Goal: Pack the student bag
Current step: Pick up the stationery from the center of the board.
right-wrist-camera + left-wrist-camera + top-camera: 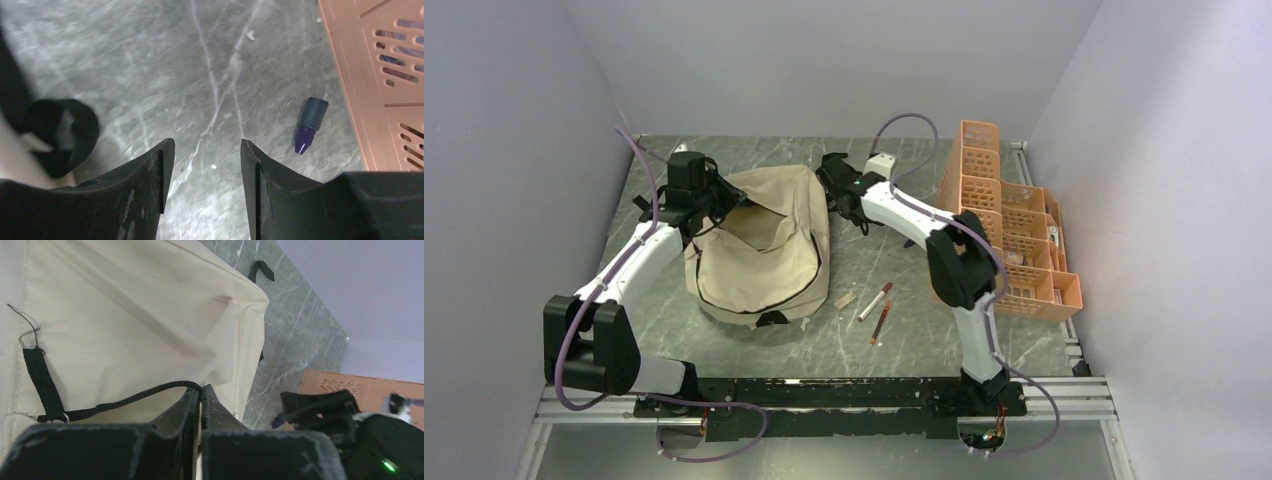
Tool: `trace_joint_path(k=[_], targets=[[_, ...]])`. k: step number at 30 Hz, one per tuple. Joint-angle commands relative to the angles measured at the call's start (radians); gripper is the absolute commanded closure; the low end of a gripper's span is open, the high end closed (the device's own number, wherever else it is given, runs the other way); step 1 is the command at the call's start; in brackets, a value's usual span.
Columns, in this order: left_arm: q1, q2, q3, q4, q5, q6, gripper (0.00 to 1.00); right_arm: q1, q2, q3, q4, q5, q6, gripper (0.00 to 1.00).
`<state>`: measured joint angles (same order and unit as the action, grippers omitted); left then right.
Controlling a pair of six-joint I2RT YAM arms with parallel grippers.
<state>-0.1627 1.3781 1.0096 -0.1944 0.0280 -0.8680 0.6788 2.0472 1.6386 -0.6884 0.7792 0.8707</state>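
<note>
The student bag [759, 250], a beige backpack with black zipper lines, lies flat on the table's left half, its top flap raised. My left gripper [717, 200] is at the bag's upper left edge. In the left wrist view it [201, 388] is shut on a thin black cord [125, 401] sewn to the beige fabric [125, 315]. My right gripper [839, 192] hovers beside the bag's upper right corner. Seen from the right wrist, it [206, 142] stands open over bare marble with nothing between its fingers.
An orange perforated organizer [1009, 220] stands along the right side. Two red-tipped pens [876, 300] and a small tan piece [845, 299] lie to the right of the bag. A small purple-tipped dark cap [310, 125] lies near the organizer [385, 75]. A black strap loop [60, 135] lies left of the right fingers.
</note>
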Motion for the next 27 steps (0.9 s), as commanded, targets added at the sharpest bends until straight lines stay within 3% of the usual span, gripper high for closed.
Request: trace_joint_path(k=[1, 4, 27], targets=[[0.009, -0.014, -0.011, 0.057, 0.045, 0.001, 0.95, -0.027, 0.162, 0.174, -0.454, 0.119, 0.306, 0.46], [0.009, -0.018, -0.005, 0.047, 0.043, 0.005, 0.95, -0.064, 0.209, 0.196, -0.503, 0.131, 0.351, 0.45], [0.009, -0.002, 0.009, 0.039, 0.057, 0.009, 0.95, -0.188, 0.091, -0.029, -0.273, 0.066, 0.232, 0.47]])
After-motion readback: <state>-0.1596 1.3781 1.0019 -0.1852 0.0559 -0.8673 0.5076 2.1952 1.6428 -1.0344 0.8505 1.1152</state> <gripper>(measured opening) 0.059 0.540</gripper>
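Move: The dark marker I'm after lies some 9 cm to my right hand's right, about level with it fore and aft and 9 cm below. The basket's middle is around 25 cm to the right and 2 cm farther out. The red marker is about 14 cm back and 2 cm right, the eraser 13 cm back and 4 cm left. From my left hand the dark marker lies roughly 35 cm right, 2 cm ahead and 18 cm lower. I sweep my right hand to the right, about 12 cm, over to the dark marker beside the basket wall, sinking some 6 cm early on and drawing back slightly. On the way I turn the wrist clockwise by about 20 degrees and tip the fingers further down, keeping them half open and slowing as I come just above the marker. ##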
